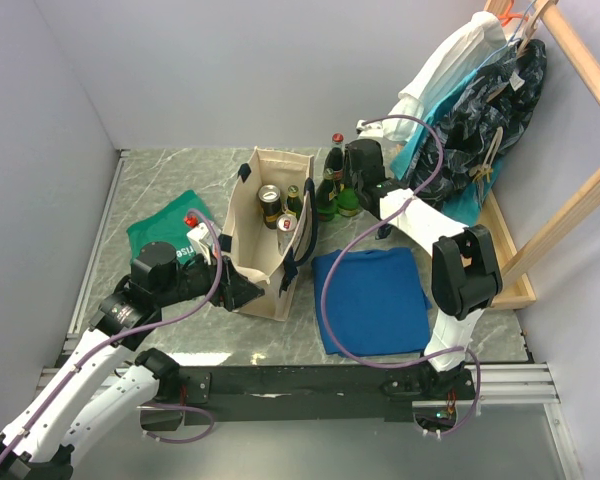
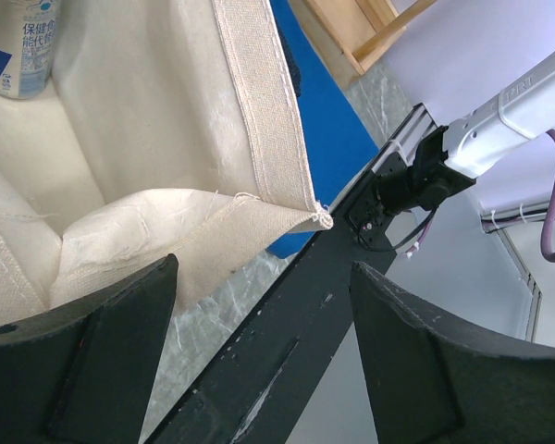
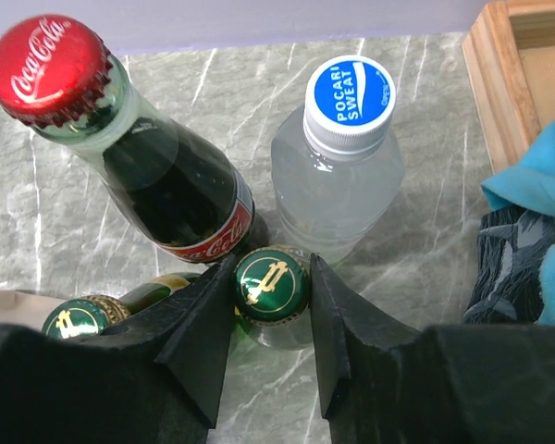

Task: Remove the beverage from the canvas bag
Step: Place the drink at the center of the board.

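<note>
The cream canvas bag [image 1: 252, 252] with navy handles stands upright mid-table. Two cans [image 1: 269, 196] and a green bottle [image 1: 293, 200] stand inside it. My left gripper [image 1: 245, 292] is at the bag's near left corner. In the left wrist view its jaws [image 2: 264, 277] are open and hold nothing, with the bag's rim [image 2: 259, 111] just above them. A blue-and-white can [image 2: 18, 46] shows inside. My right gripper [image 1: 346, 178] is right of the bag's far end among standing bottles. It [image 3: 271, 277] is opening around the cap of a green bottle [image 3: 272, 285] that stands on the table.
A cola bottle [image 3: 139, 157], a Pocari Sweat bottle [image 3: 347, 139] and another green bottle [image 3: 74, 319] crowd the one at my right gripper. A green cloth [image 1: 165, 228] lies left of the bag and a blue folded cloth [image 1: 375, 300] to its right. A wooden rack [image 1: 570, 150] with clothes stands at the right.
</note>
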Controlling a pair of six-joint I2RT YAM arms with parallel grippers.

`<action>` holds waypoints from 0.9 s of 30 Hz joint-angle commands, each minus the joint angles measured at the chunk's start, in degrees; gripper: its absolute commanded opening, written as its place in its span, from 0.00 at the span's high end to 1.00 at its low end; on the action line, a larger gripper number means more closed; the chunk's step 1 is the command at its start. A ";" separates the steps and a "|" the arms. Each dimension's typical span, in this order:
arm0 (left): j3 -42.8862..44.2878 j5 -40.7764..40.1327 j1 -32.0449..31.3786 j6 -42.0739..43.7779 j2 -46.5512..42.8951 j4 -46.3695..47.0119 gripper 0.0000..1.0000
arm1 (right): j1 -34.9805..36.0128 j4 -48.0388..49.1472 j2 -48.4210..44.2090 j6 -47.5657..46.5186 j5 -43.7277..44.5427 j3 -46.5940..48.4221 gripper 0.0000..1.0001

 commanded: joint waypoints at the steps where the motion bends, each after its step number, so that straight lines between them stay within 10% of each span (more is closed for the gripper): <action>1: -0.57 -0.78 -0.24 -0.17 -0.19 -1.54 0.19 | -0.35 4.45 -2.43 1.13 1.74 3.00 0.47; 21: -0.66 1.94 -0.24 0.53 0.95 -1.02 0.19 | 9.92 -7.84 -9.81 -10.02 13.43 9.41 0.23; 27: -0.92 3.79 -0.24 0.71 1.12 -0.49 0.21 | 15.98 -18.73 -13.94 -8.90 2.38 17.23 0.23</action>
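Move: The right gripper has the standing green bottle by its neck just under the cap; the bottle's middle is about 8 cm straight below the hand. From this hand, the second green bottle stands some 6 cm left and level with it, the Coca-Cola about 6 cm ahead and 4 cm left, the Pocari Sweat about 6 cm ahead and 3 cm right. The canvas bag's middle lies roughly 19 cm left and 8 cm back. From the left gripper the held bottle is about 29 cm ahead and 23 cm right. Open the right fingers to let go of the green bottle's neck, easing up a couple of centimetres, then speed up and lift to about 12 cm. In the faster part of the rise, swing left and back across towards the canvas bag, some 10 cm level travel, tipping the fingers up and turning slightly counter-clockwise, fingers staying open. ##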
